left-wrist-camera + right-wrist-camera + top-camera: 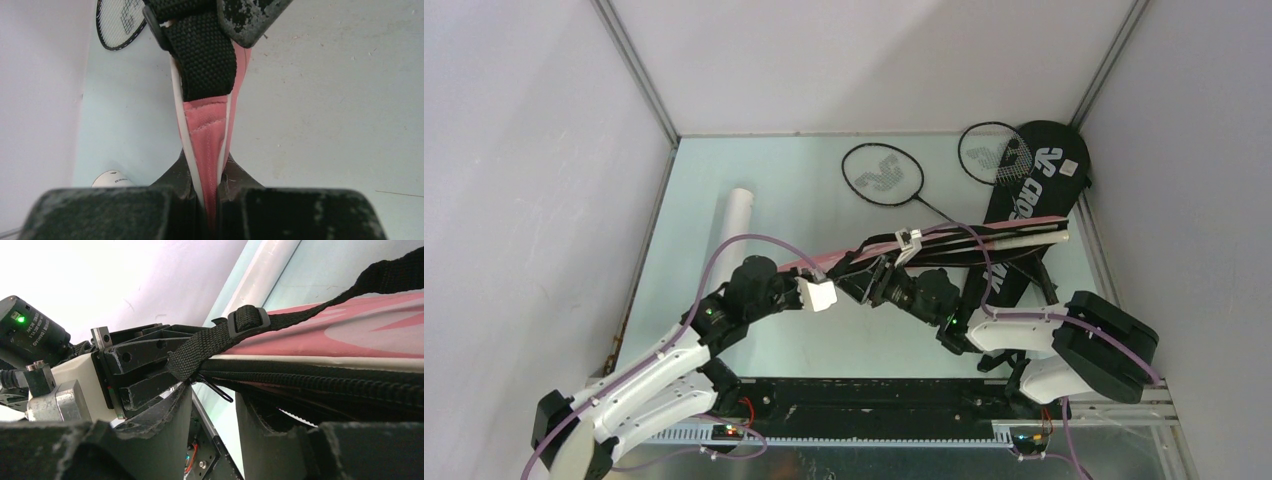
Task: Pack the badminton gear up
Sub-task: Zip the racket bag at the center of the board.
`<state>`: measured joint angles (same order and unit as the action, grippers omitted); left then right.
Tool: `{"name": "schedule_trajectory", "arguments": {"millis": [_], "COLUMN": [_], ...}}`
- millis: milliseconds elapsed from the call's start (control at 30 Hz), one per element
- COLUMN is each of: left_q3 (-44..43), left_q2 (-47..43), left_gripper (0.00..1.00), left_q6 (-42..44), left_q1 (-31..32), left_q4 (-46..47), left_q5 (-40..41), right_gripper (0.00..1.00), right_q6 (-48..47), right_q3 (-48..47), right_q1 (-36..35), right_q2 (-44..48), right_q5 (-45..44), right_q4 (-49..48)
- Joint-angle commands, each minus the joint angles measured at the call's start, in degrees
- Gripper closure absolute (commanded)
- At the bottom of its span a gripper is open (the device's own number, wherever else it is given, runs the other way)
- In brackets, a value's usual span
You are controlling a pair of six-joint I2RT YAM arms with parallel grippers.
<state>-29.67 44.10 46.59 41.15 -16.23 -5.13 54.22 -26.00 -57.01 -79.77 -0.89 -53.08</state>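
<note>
The pink bag point(984, 232) hangs off the table between both arms, with white-handled rackets sticking out of its right end. My left gripper point(214, 200) is shut on its pink tail end point(207, 130), just below the black strap point(207, 55). My right gripper point(212, 405) is open under the bag's black zipper point(320, 382). The thin zipper pull point(217, 390) dangles at the top of the gap, touching neither finger. A black racket point(882, 174) lies on the table. Another point(994, 152) lies partly on the black CROSSWAY bag point(1034, 190). The white tube point(734, 215) lies at the left.
Grey walls close in the pale green table point(774, 180) on the left, back and right. The black bag lies slantwise against the right wall. The arms' bases and cables run along the near edge point(874, 410).
</note>
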Motion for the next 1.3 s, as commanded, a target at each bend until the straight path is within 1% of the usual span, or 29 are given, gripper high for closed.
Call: {"name": "schedule_trajectory", "arguments": {"millis": [0, 33, 100, 133, 167, 200, 233, 267, 367, 467, 533, 567, 600, 633, 667, 700, 767, 833, 867, 900, 933, 967, 1000, 1033, 1067, 1100, 1133, 1233, 1267], "left_q3": [1.19, 1.24, 1.32, 1.35, 1.39, 1.47, 1.57, 1.6, 1.63, 1.56, 1.5, 1.48, 1.42, 1.39, 1.38, 1.37, 1.3, 1.1, 0.93, 0.84, 0.73, 0.66, 0.44, 0.34, 0.14, 0.1, -0.05, -0.47, -0.74], "left_q2": [-2.02, -2.25, -2.52, -2.61, -2.74, -2.81, -2.9, -2.93, -3.12, -3.02, -2.89, -2.88, -2.94, -2.95, -2.96, -2.92, -2.77, -2.71, -2.78, -2.83, -2.97, -3.06, -3.29, -3.39, -3.62, -3.83, -3.88, -4.01, -4.02], "left_gripper": [1.0, 1.0, 1.0, 1.0, 1.0, 1.0, 1.0, 1.0, 1.0, 1.0, 1.0, 1.0, 1.0, 1.0, 1.0, 1.0, 1.0, 1.0, 1.0, 1.0, 1.0, 1.0, 1.0, 1.0, 1.0, 1.0, 1.0, 1.0, 1.0], "left_q6": [-1.7, -1.51, -0.67, -0.47, -0.14, -0.03, 0.05, 0.11, 0.06, -0.24, -0.2, 0.1, 0.27, 0.46, 0.58, 0.78, 1.09, 1.83, 2.37, 2.67, 3.15, 3.33, 3.64, 3.71, 4.0, 4.24, 4.64, 5.69, 6.08], "left_q1": [1.78, 1.81, 1.82, 1.79, 1.78, 1.76, 1.81, 1.82, 1.75, 1.75, 1.79, 1.71, 1.73, 1.7, 1.68, 1.68, 1.66, 1.51, 1.42, 1.36, 1.19, 1.07, 0.79, 0.61, 0.36, 0.26, 0.01, -0.76, -1.19], "left_q4": [1.41, 1.26, 0.49, 0.17, 0.02, -0.04, 0.01, 0.0, 0.44, 1.06, 1.6, 1.63, 1.55, 1.42, 1.4, 1.31, 1.07, 0.44, 0.2, -0.21, -0.47, -0.95, -1.24, -1.65, -2.19, -2.47, -3.01, -4.09, -4.5], "left_q5": [-8.4, -8.58, -8.97, -9.19, -9.24, -9.17, -9.1, -8.87, -8.16, -7.29, -6.38, -5.84, -5.67, -5.48, -5.45, -5.32, -5.06, -4.65, -4.46, -4.13, -3.94, -3.58, -3.27, -3.16, -2.9, -2.84, -2.69, -2.42, -2.17], "right_gripper": [0.63, 0.64, 0.74, 0.77, 0.83, 0.88, 0.97, 1.0, 1.0, 1.0, 1.0, 1.0, 1.0, 1.0, 1.0, 1.0, 1.0, 1.0, 1.0, 1.0, 1.0, 1.0, 1.0, 1.0, 1.0, 1.0, 1.0, 1.0, 1.0], "right_q6": [1.98, 2.13, 2.35, 2.37, 2.23, 2.13, 2.01, 1.59, 0.06, -4.06, -7.43, -8.89, -11.79, -13.14, -15.95, -17.16, -19.96, -21.4, -21.78, -21.87, -22.24, -22.47, -22.96, -23.77, -24.32, -25.76, -25.97, -27.9, -27.83], "right_q3": [-3.09, -3.09, -3.09, -3.09, -3.09, -3.09, -3.09, -3.09, -3.09, -3.09, -3.09, -3.14, -3.52, -3.83, -4.14, -4.27, -4.54, -4.58, -4.59, -4.59, -4.89, -5.14, -5.36, -5.5, -5.78, -6.16, -6.56, -8.96, -10.12], "right_q1": [0.17, 0.2, 0.18, 0.16, 0.2, 0.23, 0.17, 0.16, 0.13, 0.08, 0.03, 0.05, 0.1, 0.07, 0.07, 0.33, 1.61, 4.34, 6.89, 8.22, 11.33, 13.03, 16.82, 18.72, 22.7, 24.87, 29.53, 38.51, 41.8], "right_q2": [-0.56, -0.52, -0.32, -0.04, 0.2, 0.39, 0.88, 1.13, 2.44, 4.53, 7.26, 9.59, 11.01, 13.56, 14.85, 17.11, 20.18, 22.96, 24.67, 25.87, 26.76, 27.16, 27.92, 28.18, 28.4, 28.29, 27.68, 26.27, 25.02], "right_q5": [-5.28, -5.42, -5.84, -6.13, -6.23, -6.41, -6.5, -6.26, -5.43, -4.69, -5.96, -6.98, -9.76, -13.18, -14.8, -17.76, -21.19, -22.89, -23.22, -23.97, -24.2, -24.92, -25.2, -25.41, -25.75, -26.54, -26.71, -26.54, -26.8], "right_q4": [-1.76, -1.72, -1.29, -0.81, -0.63, -0.07, 0.27, 0.77, 1.81, 4.89, 10.89, 16.96, 20.25, 27.45, 30.24, 35.73, 42.73, 49.29, 51.05, 56.11, 58.29, 62.71, 64.4, 67.18, 68.44, 70.52, 72.84, 74.48, 76.4]}}
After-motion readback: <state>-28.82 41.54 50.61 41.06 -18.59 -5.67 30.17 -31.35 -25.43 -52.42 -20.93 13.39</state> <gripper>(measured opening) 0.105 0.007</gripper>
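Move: The zipper pull of the racket bag hangs practically between the open right fingertips, about 1 cm ahead and 1 cm to the left. The bag edge pinched by the left hand is some 6 cm left of the right hand and 1 cm back; the racket handle end sticks out some 47 cm to the right, 8 cm ahead and 12 cm lower. The black racket's head lies 23 cm ahead and 9 cm right, 15 cm down. From the left hand the pull is about 2 cm ahead and 5 cm right. The right fingers close and pinch the zipper pull, then after a brief pause draw it along the bag away from the left hand, ever faster: about 28 cm right, veering some 8 cm forward and sinking 6 cm, towards the handle end, while the wrist swings clockwise and rolls its left side down. The left hand keeps its pinch on the bag edge, almost in place, as the anchor. ##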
